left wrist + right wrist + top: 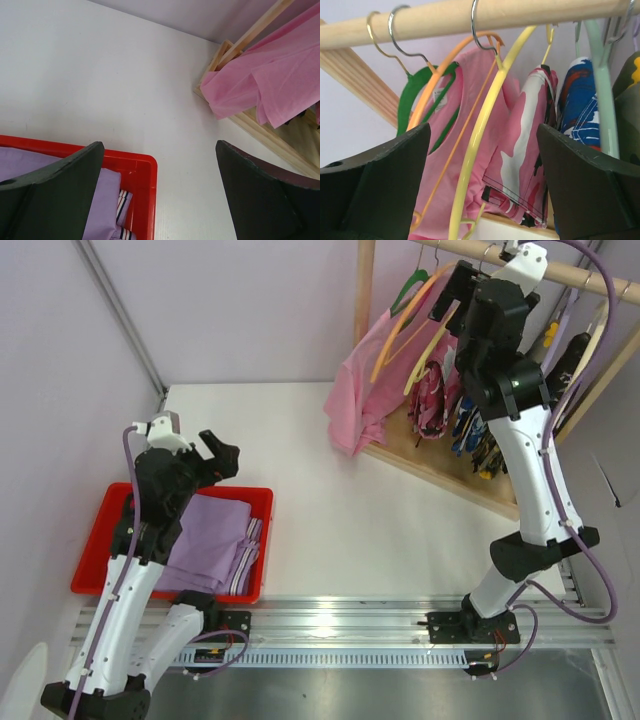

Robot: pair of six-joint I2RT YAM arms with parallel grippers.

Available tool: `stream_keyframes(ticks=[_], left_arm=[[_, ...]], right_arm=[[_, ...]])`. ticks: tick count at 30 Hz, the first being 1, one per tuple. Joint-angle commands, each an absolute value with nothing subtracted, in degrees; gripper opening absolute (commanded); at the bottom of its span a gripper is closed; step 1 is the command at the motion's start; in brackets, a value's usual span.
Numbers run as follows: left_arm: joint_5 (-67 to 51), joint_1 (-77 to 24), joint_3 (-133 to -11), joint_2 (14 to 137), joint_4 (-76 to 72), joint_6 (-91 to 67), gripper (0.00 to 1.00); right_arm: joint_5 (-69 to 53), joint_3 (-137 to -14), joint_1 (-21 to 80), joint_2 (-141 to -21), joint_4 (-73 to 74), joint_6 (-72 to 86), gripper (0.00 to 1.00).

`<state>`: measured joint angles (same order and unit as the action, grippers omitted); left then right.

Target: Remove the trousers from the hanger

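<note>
The trousers, in pink camouflage print, hang folded over the lower bar of the yellow hanger, whose metal hook sits on the wooden rail. In the top view the trousers hang below my right gripper, which is raised to the rail. My right gripper is open, with the hanger's yellow arm between its jaws and no finger visibly touching it. Far to the left, my left gripper hovers open over the corner of the red tray, holding nothing.
A plain pink garment hangs on a green hanger beside an orange hanger. A blue patterned garment and a pale green hanger crowd the right. The red tray holds lilac folded cloth. The rack's wooden base rests on the table.
</note>
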<state>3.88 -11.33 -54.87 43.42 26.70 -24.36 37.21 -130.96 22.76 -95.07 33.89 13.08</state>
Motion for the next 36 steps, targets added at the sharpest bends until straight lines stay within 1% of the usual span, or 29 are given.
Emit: stream_keyframes(ticks=[1,6,12,13,15,17,20,21,24,34,35,36], left_arm=[[5.27,-11.86,-54.58,42.71,25.31,-22.50,1.00],[6.85,-12.39,-54.58,42.89,25.93,-21.36,0.99],[6.86,-12.74,-54.32,43.42,25.75,-20.74,0.99],[6.86,-12.83,-54.23,43.50,25.84,-20.57,0.99],[6.86,-12.83,-53.97,43.51,25.66,-20.57,1.00],[7.12,-12.83,-53.44,43.42,25.66,-20.39,1.00],[7.21,-12.83,-52.91,43.33,25.66,-20.22,0.99],[6.86,-12.83,-53.08,43.33,26.01,-20.04,0.99],[4.75,-12.83,-53.26,42.28,26.81,-19.69,1.00],[4.04,-12.92,-52.47,39.03,27.42,-19.25,1.00],[4.04,-12.92,-52.47,38.41,27.42,-19.16,0.99],[4.13,-12.92,-52.21,38.06,27.60,-19.07,1.00]], right_arm=[[39.28,-133.50,22.76,-97.03,35.68,13.63,0.92],[42.36,-135.44,22.76,-100.54,36.91,12.57,0.90],[45.96,-138.60,22.76,-103.71,37.88,10.11,0.81],[46.84,-139.82,22.76,-104.49,38.32,9.50,0.77],[47.81,-140.71,22.94,-105.12,38.50,7.74,0.75],[49.48,-140.89,23.46,-105.38,38.41,6.16,0.70],[49.75,-140.71,23.47,-105.56,39.64,5.54,0.60],[49.49,-140.63,23.12,-105.56,40.68,5.02,0.53],[48.52,-140.80,22.59,-106.08,43.05,4.48,0.47],[45.97,-140.45,22.85,-104.77,48.07,6.76,0.47],[46.05,-140.45,23.03,-104.68,48.25,6.68,0.46],[46.23,-140.36,23.29,-104.59,48.69,6.33,0.42]])
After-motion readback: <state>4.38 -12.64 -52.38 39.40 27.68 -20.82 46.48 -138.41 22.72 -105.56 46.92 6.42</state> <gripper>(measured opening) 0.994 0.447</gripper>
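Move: The right hand, fingers wide, has the near arm of the yellow hanger running just below and between its fingers, about 3 cm ahead, 1 cm left and 6 cm lower. The pink-and-red trousers hang some 10 cm ahead, 3 cm right and 14 cm below. The orange hanger is roughly 5 cm left and 3 cm ahead, the pale green one about 10 cm right and 4 cm ahead. From the left hand the yellow hanger lies around 18 cm ahead, 47 cm right and 17 cm higher. The right hand comes to straddle the yellow hanger's near arm, its left finger against it and nudging it to the right. It reaches forward and down about 4–5 cm, then eases slightly back and right before sinking again, 7 cm lower in all, the wrist tipping down over 15 degrees, dropping its left side and turning a little clockwise, while the fingers narrow to under half open. ##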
